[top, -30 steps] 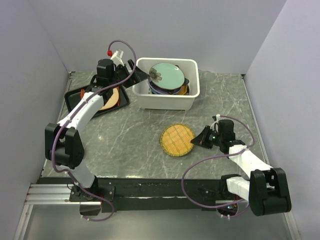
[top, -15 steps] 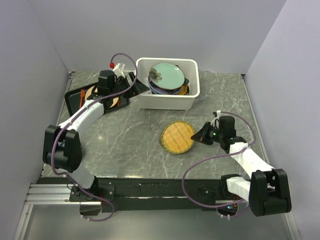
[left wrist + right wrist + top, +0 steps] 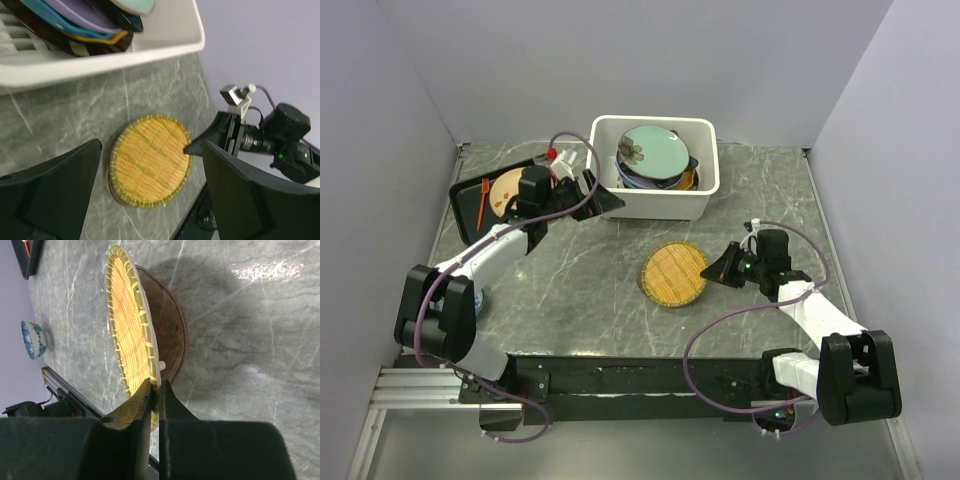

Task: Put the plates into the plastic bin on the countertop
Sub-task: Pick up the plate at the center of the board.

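A round woven yellow plate (image 3: 674,275) with a green rim lies on the countertop (image 3: 580,290) in front of the bin. My right gripper (image 3: 721,272) is shut on its right rim (image 3: 156,385). The plate (image 3: 127,340) is tipped up on that side, and a brown plate shows beneath it. The white plastic bin (image 3: 655,207) holds several stacked plates (image 3: 655,150), a pale green one on top. My left gripper (image 3: 605,203) hangs open and empty by the bin's front left corner, pointing right. Between its fingers I see the woven plate (image 3: 150,165) and the bin (image 3: 100,60).
A black tray (image 3: 470,215) at the back left carries a beige plate (image 3: 507,188) and an orange utensil (image 3: 483,200). A small blue patterned bowl (image 3: 34,339) stands on the countertop near the left arm. Grey walls close in the sides and back.
My left arm has drawn back from the bin's left rim and swung down to its front left corner, still open. The right gripper has nudged slightly away with the plate's rim.
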Controlling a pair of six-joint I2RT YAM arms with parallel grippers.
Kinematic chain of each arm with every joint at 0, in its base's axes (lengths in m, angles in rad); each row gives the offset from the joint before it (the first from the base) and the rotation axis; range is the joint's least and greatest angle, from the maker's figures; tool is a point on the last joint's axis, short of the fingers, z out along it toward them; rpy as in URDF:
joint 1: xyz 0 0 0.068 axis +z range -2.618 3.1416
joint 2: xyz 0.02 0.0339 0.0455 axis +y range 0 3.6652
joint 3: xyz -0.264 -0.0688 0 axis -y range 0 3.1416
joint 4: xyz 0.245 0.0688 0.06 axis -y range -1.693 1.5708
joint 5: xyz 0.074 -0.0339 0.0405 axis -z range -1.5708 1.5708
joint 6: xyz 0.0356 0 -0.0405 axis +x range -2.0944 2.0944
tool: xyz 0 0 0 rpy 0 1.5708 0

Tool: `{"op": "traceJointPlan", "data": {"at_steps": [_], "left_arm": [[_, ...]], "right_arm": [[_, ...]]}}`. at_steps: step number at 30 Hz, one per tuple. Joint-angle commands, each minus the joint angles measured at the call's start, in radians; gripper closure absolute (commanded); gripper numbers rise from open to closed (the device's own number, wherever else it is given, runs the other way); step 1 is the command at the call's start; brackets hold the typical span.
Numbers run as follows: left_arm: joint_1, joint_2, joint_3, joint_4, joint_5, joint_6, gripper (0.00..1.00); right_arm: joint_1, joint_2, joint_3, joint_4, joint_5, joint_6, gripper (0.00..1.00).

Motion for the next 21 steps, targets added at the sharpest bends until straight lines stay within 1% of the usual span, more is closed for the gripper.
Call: {"op": "traceJointPlan", "data": {"at_steps": [1, 5, 10, 15, 21], "left_arm": [[-0.035, 0.016, -0.024, 0.127, 0.081, -0.010, 0.13], [-0.052, 0.037, -0.029, 0.143, 0.089, 0.002, 0.14], [-0.058, 0.033, -0.044, 0.105, 0.082, 0.040, 0.14], [-0.058, 0.005, -0.078, 0.088, 0.017, 0.074, 0.14], [-0.058, -0.039, -0.115, 0.089, -0.039, 0.070, 0.13]], "right_arm": [[-0.003, -0.039, 0.043, 0.065, -0.041, 0.014, 1.00], [-0.003, -0.057, 0.046, 0.059, -0.034, 0.019, 1.00], [-0.004, -0.082, 0.047, 0.064, -0.030, 0.040, 1.00], [-0.003, -0.118, 0.052, 0.058, -0.025, 0.051, 1.00], [-0.004, -0.141, 0.090, 0.019, -0.034, 0.035, 1.00]]}}
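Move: The woven plate is in the right hand's grip by its near rim, its middle some 7 cm to that hand's left, level fore and aft and about 2 cm lower; a brown disc lies on the countertop about 9 cm to that hand's left, 1 cm back and 7 cm below. The plastic bin is roughly 23 cm ahead and 11 cm left of it. From the open left hand, the plate lies about 15 cm back, 15 cm right and 15 cm below, the bin 8 cm ahead and 10 cm right. The woven plate, still pinched at its rim by the right fingers, is raised about 3 cm nearly straight up from over the brown disc while that wrist tips up slightly. The left hand, fingers staying wide open, closes in on the plate from the bin side: first back and to the right, then mainly down, about 5 cm lower in all, without touching the plate. ##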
